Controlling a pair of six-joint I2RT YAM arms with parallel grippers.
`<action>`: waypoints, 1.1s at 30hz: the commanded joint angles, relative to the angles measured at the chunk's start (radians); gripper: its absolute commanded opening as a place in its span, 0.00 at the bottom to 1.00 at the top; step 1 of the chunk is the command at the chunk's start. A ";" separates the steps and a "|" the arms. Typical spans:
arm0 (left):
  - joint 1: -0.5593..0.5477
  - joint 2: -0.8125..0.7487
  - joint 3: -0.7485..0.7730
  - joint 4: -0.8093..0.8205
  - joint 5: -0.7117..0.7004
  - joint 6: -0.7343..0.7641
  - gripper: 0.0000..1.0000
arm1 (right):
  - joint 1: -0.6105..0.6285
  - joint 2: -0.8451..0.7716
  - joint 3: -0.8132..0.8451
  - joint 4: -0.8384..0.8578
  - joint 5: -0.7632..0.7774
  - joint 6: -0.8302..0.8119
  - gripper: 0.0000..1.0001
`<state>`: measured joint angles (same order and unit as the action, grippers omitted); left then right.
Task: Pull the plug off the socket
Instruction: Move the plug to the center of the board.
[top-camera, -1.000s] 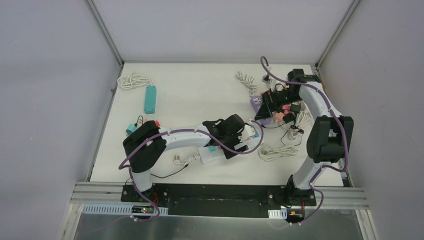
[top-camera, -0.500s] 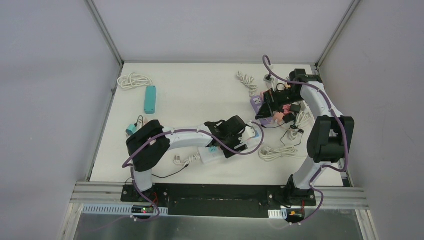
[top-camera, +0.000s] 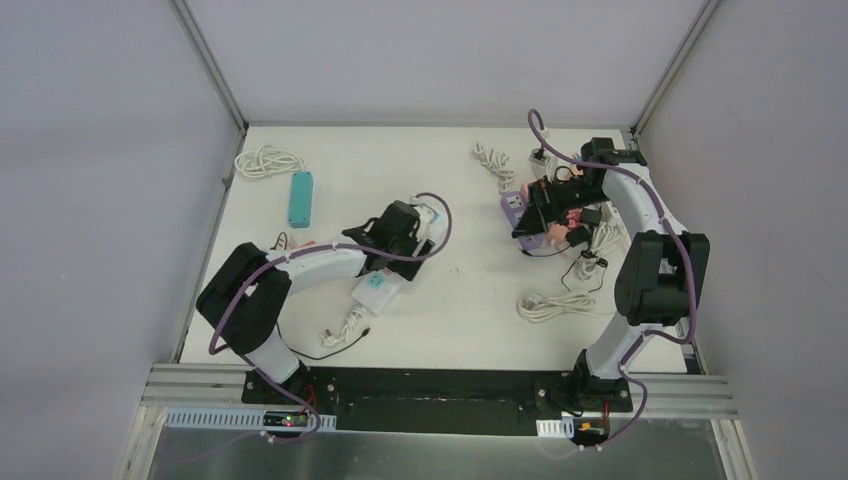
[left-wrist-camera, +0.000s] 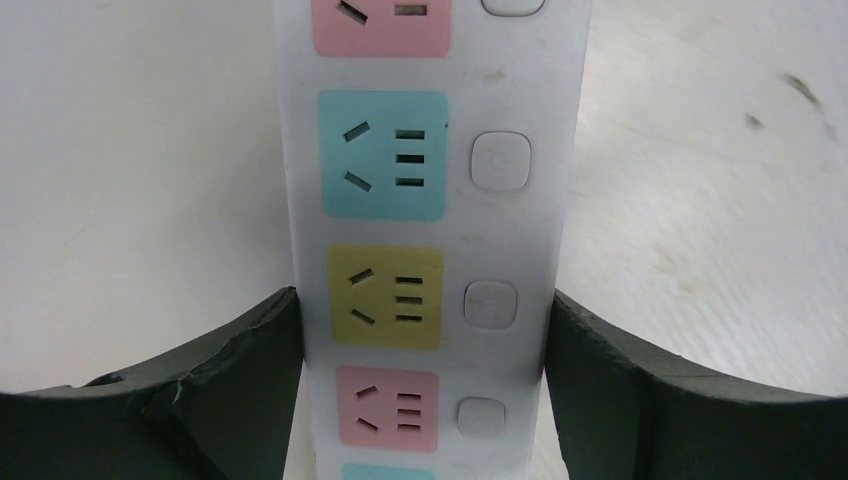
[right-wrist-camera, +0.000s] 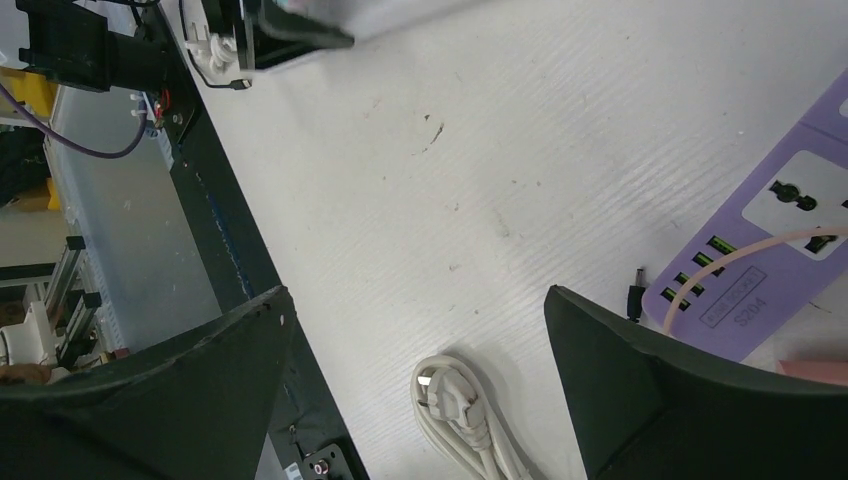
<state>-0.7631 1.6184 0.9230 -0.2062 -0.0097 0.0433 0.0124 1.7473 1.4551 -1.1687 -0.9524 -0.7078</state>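
Note:
My left gripper (left-wrist-camera: 422, 300) is shut on a white socket strip (left-wrist-camera: 430, 200), its dark fingers (left-wrist-camera: 230, 370) pressed against both long sides. The teal, yellow and pink sockets seen there are empty, and no plug shows in them. From above, that strip (top-camera: 377, 290) lies left of centre under the left gripper (top-camera: 400, 245). My right gripper (right-wrist-camera: 415, 290) hangs open with nothing between its fingers, beside a purple socket strip (right-wrist-camera: 770, 240) that a pinkish cable (right-wrist-camera: 750, 250) runs onto. The top view shows the right gripper (top-camera: 528, 215) at the purple strip (top-camera: 515, 205).
A teal strip (top-camera: 300, 198) and a coiled white cable (top-camera: 268, 160) lie at the back left. Another white coil with a plug (right-wrist-camera: 465, 410) lies near the right arm (top-camera: 555, 303). Black adapters and cables (top-camera: 590, 225) crowd the right side. The table's front edge (right-wrist-camera: 230, 250) is close.
The left gripper has closed on the white strip and swung left and back with it, dragging the strip's cord along. The right arm has hardly moved.

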 joint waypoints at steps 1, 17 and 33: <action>0.087 -0.087 -0.018 0.163 -0.202 -0.158 0.00 | -0.006 -0.029 0.021 0.025 -0.038 0.001 1.00; 0.432 0.158 0.235 0.057 -0.562 -0.303 0.00 | -0.009 -0.043 0.008 0.049 -0.026 0.025 1.00; 0.456 0.180 0.313 -0.008 -0.553 -0.320 0.77 | -0.010 -0.058 0.006 0.055 -0.025 0.036 1.00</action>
<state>-0.3126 1.8736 1.2011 -0.2230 -0.5255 -0.2722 0.0097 1.7470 1.4548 -1.1370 -0.9512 -0.6781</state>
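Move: My left hand already grips the white socket strip just off the table. Its next place is the clear spot beside the teal strip, about 17 cm ahead and 20 cm to the left. The teal strip lies some 20 cm ahead and 27 cm left, and the red cube about 4 cm ahead and 22 cm left, both around my hand's height. From my idle right hand, that spot is roughly 13 cm ahead, 42 cm left and 12 cm lower. I swing the white socket strip left and forward with my left hand, some 25 cm in all, towards the right side of the teal strip. On the way my wrist turns almost 60 degrees counter-clockwise and tips the fingers a little more forward. The hand rises a couple of centimetres, eases partly down again and stops, keeping its pinch across the strip's sides. ##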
